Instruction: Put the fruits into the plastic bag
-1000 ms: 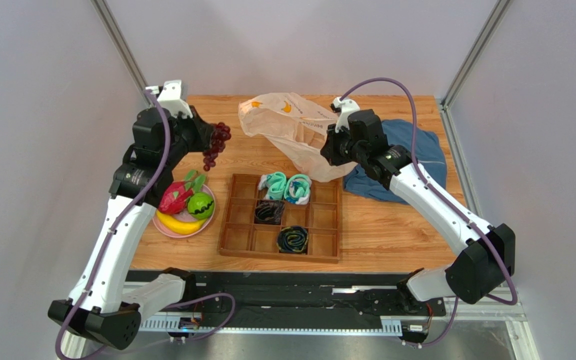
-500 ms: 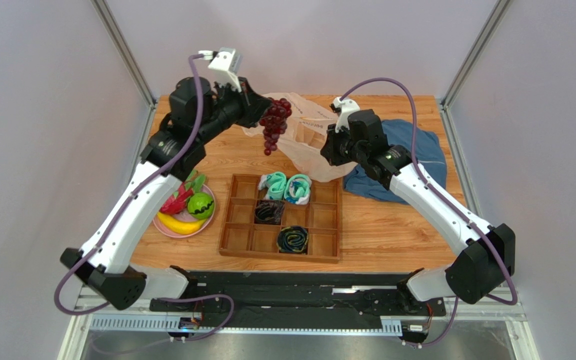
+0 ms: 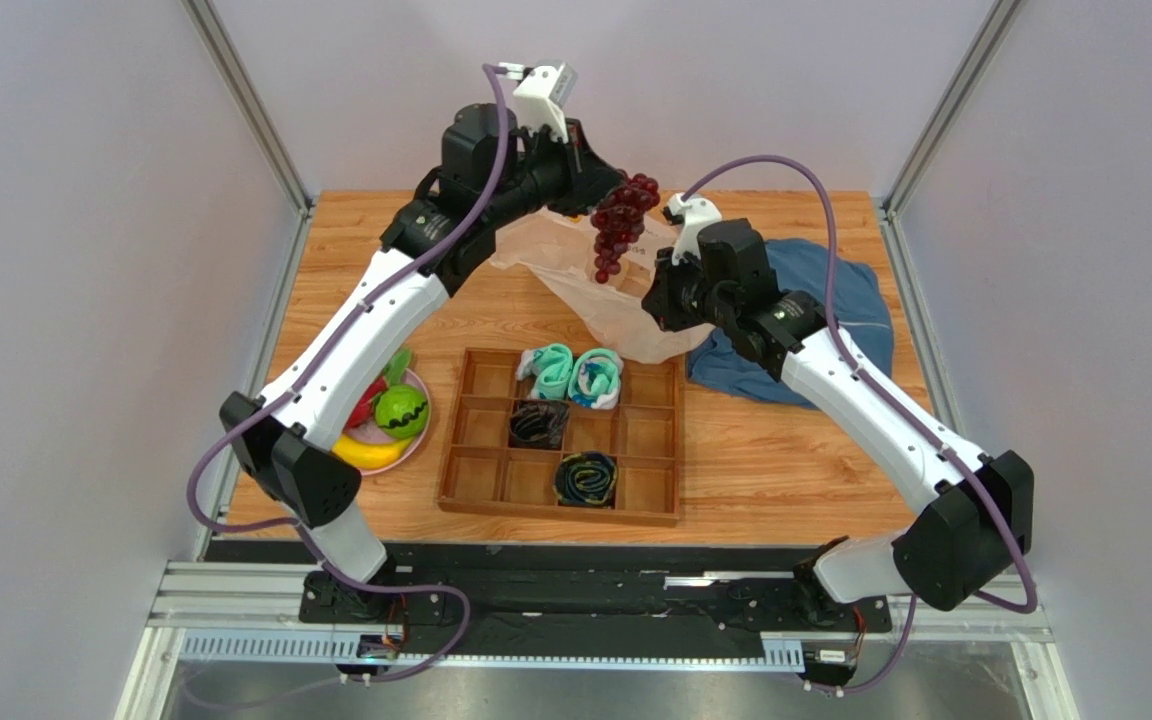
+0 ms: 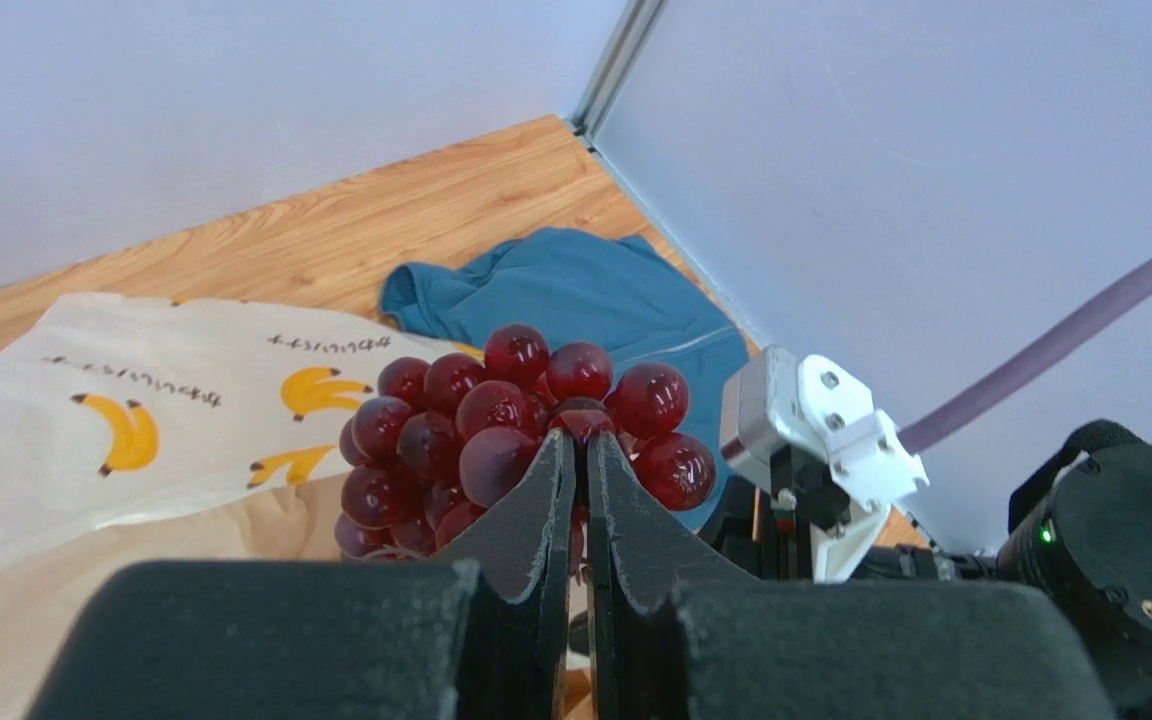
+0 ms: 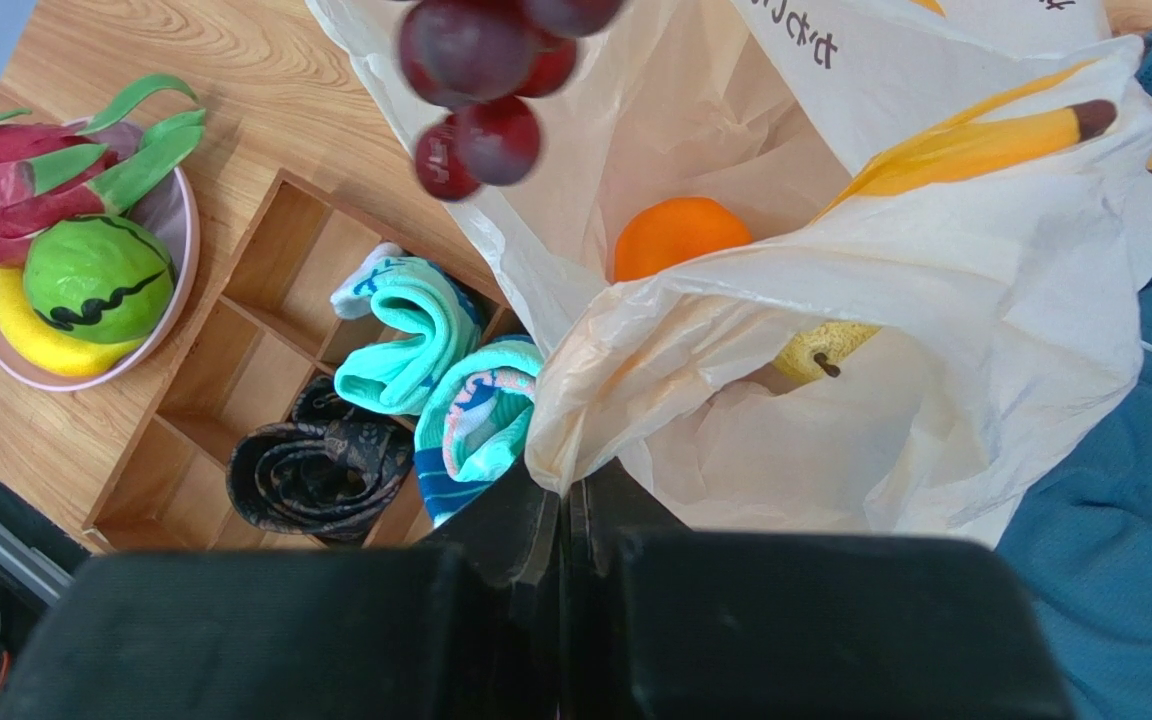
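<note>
The dark purple grapes [image 3: 620,222] hang over the open mouth of the plastic bag [image 3: 555,258], with my left gripper [image 3: 599,183] shut on the top of the bunch [image 4: 507,428]. My right gripper [image 5: 567,488] is shut on the bag's near rim [image 5: 642,375] and holds it raised. Inside the bag lie an orange [image 5: 680,237] and a yellow pear [image 5: 823,353]. On the pink plate [image 5: 177,225] at the left sit the dragon fruit [image 5: 26,165], the striped green melon [image 5: 94,278] and the banana [image 5: 34,338]; my left arm partly hides them in the top view.
A wooden compartment tray [image 3: 470,465] stands in the middle front, holding teal rolled socks [image 3: 575,375] and dark ones [image 3: 585,480]. A blue garment [image 3: 838,300] lies at the back right, under the bag's far side. Walls close in at the back and sides.
My left arm has carried the grapes from the table's back left, up and to the right, to above the bag's mouth. The right arm and the bag have not moved.
</note>
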Robot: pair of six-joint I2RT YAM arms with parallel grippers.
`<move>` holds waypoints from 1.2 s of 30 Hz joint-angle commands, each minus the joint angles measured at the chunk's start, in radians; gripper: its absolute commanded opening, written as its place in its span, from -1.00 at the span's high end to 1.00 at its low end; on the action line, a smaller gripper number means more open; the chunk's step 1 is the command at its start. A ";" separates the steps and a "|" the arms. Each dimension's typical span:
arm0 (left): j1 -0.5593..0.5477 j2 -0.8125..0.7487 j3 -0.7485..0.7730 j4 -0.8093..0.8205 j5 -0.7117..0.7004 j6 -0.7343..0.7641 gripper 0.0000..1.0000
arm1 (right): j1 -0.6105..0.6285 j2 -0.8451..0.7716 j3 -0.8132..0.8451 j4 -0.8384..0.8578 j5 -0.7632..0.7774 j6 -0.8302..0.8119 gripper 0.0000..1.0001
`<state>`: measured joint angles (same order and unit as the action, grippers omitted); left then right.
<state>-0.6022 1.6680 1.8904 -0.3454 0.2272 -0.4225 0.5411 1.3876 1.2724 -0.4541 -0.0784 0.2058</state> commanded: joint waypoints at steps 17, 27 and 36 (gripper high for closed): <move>-0.025 -0.017 -0.218 0.138 0.052 -0.022 0.82 | 0.003 -0.044 0.016 -0.001 0.046 -0.011 0.92; -0.031 0.105 -0.183 0.118 0.073 -0.018 0.82 | 0.002 -0.044 0.018 -0.006 0.043 -0.006 0.93; -0.036 0.237 -0.062 0.082 0.026 -0.033 0.76 | 0.003 -0.052 0.019 -0.015 0.045 -0.005 0.93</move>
<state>-0.6342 1.8801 1.7527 -0.2909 0.2665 -0.4446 0.5411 1.3697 1.2724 -0.4755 -0.0437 0.2054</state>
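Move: The bag's open mouth, where the grapes held by the left hand are going, lies some 22 cm below that hand, about 4 cm ahead and 3 cm to its right. The blue cloth lies about 23 cm to the left hand's right, level in reach and 40 cm down; the green socks are 8 cm back, 6 cm left and 38 cm down. From the right hand, which holds the rim, the mouth is about 9 cm ahead, 1 cm left and slightly lower. The grapes, still pinched in the left hand, first swing a few centimetres forward and right over the bag, then go down, and finally down, forward and right together, about 16 cm lower in all, into the bag's mouth. The left wrist tips its fingers some 15 degrees further down, its grip unchanged; the right hand stays put and keeps the rim pinched to hold the mouth open. ##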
